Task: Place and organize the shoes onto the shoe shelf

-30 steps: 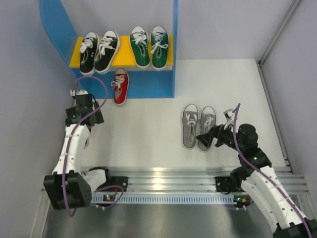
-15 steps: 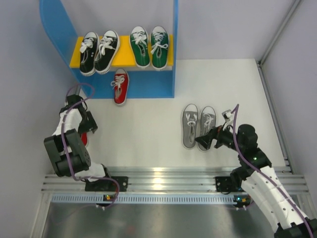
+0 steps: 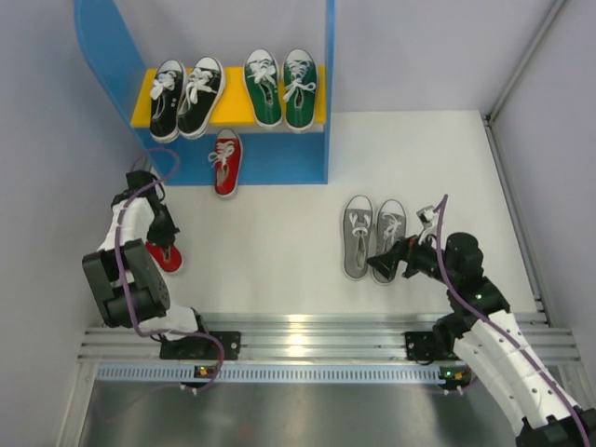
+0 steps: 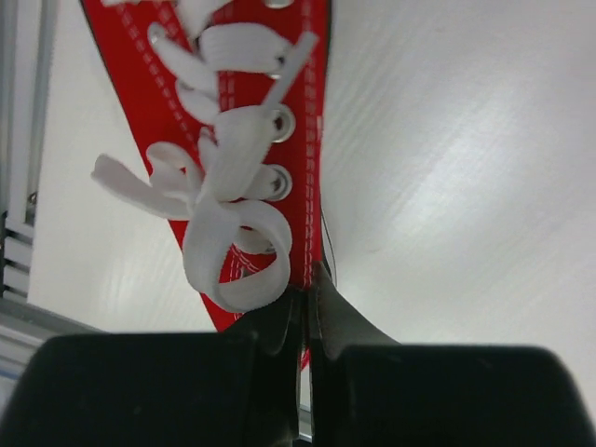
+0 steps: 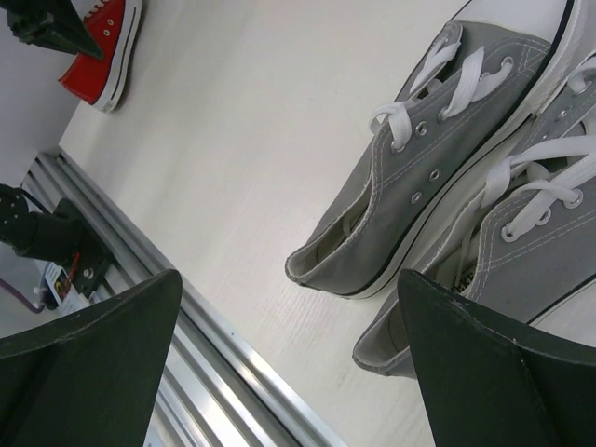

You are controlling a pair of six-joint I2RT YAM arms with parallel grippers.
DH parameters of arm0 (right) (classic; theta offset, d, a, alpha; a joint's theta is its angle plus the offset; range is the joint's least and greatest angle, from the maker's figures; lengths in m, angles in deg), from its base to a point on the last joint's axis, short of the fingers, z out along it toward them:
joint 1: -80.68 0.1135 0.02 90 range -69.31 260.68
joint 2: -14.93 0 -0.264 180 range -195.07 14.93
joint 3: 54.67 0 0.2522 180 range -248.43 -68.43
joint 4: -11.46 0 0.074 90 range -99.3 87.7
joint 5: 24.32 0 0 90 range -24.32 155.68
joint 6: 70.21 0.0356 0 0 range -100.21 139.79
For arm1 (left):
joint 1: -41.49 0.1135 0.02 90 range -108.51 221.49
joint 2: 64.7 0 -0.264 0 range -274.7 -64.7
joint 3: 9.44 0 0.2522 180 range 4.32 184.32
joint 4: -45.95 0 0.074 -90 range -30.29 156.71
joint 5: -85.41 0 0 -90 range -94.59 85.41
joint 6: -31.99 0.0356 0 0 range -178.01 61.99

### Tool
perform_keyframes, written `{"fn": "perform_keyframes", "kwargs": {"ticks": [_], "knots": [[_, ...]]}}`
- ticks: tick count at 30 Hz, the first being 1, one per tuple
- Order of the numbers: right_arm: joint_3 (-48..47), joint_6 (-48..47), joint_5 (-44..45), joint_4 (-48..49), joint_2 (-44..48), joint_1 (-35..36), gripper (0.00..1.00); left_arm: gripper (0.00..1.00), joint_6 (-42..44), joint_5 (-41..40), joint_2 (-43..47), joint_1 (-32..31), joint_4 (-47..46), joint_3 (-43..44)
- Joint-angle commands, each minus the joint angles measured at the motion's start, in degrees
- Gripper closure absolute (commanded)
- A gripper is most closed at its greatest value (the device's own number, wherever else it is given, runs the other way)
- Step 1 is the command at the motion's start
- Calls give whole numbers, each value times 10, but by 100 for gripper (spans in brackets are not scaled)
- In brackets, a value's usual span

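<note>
One red shoe (image 3: 170,259) lies on the table at the left, heel toward the arm bases. My left gripper (image 3: 162,239) stands over it. In the left wrist view its jaws (image 4: 308,300) are shut on the side wall of this red shoe (image 4: 177,102), beside the white laces. The other red shoe (image 3: 226,163) sits on the lower level of the blue shoe shelf (image 3: 279,160). A black pair (image 3: 186,98) and a green pair (image 3: 281,88) stand on its yellow board. The grey pair (image 3: 372,237) rests mid-table. My right gripper (image 3: 389,264) hangs open beside the heel of the right grey shoe (image 5: 419,177).
A metal rail (image 3: 307,335) runs along the near edge of the table, also seen in the right wrist view as the rail (image 5: 214,335). Grey walls close in the left and right sides. The blue side panel (image 3: 101,47) rises at the far left.
My left arm folded back toward its base, came down over the red shoe at the left, and its jaws went from wide open to shut on it. The right gripper barely shifted.
</note>
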Motion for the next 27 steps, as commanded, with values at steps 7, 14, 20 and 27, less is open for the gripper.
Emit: {"fn": "perform_keyframes", "kwargs": {"ticks": [7, 14, 20, 27], "knots": [[-5, -6, 23, 14, -12, 8, 1, 100, -47, 82, 145, -141, 8, -3], [-5, -5, 49, 6, -12, 8, 1, 100, -94, 98, 186, -190, 22, -5], [-6, -4, 68, 2, -16, 8, 1, 100, -157, 50, 288, -321, 30, -6], [-7, 0, 87, -2, -20, 8, 0, 100, -201, 60, 308, -488, 24, -64]]}}
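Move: The left hand's shut fingers already grip the second red shoe near its heel. The free stretch of lower shelf just right of the shelved red shoe lies about 25 cm ahead and 28 cm to its right, about level in height; that shelved red shoe is some 25 cm ahead and 19 cm right. The nearer grey shoe stands 3 cm ahead, 58 cm right. From the right hand, the free stretch lies 29 cm ahead, 36 cm left, 10 cm lower. Keeping its pinch on the second red shoe near the heel, the left hand sweeps it rightward by about 23 cm while rising some 11 cm, drawing slightly back towards the end, and crosses in front of the red shoe already shelved. On the way the wrist swings clockwise by roughly 30 degrees and tips its fingers forward. The open right hand only eases a couple of centimetres forward, right and down. ##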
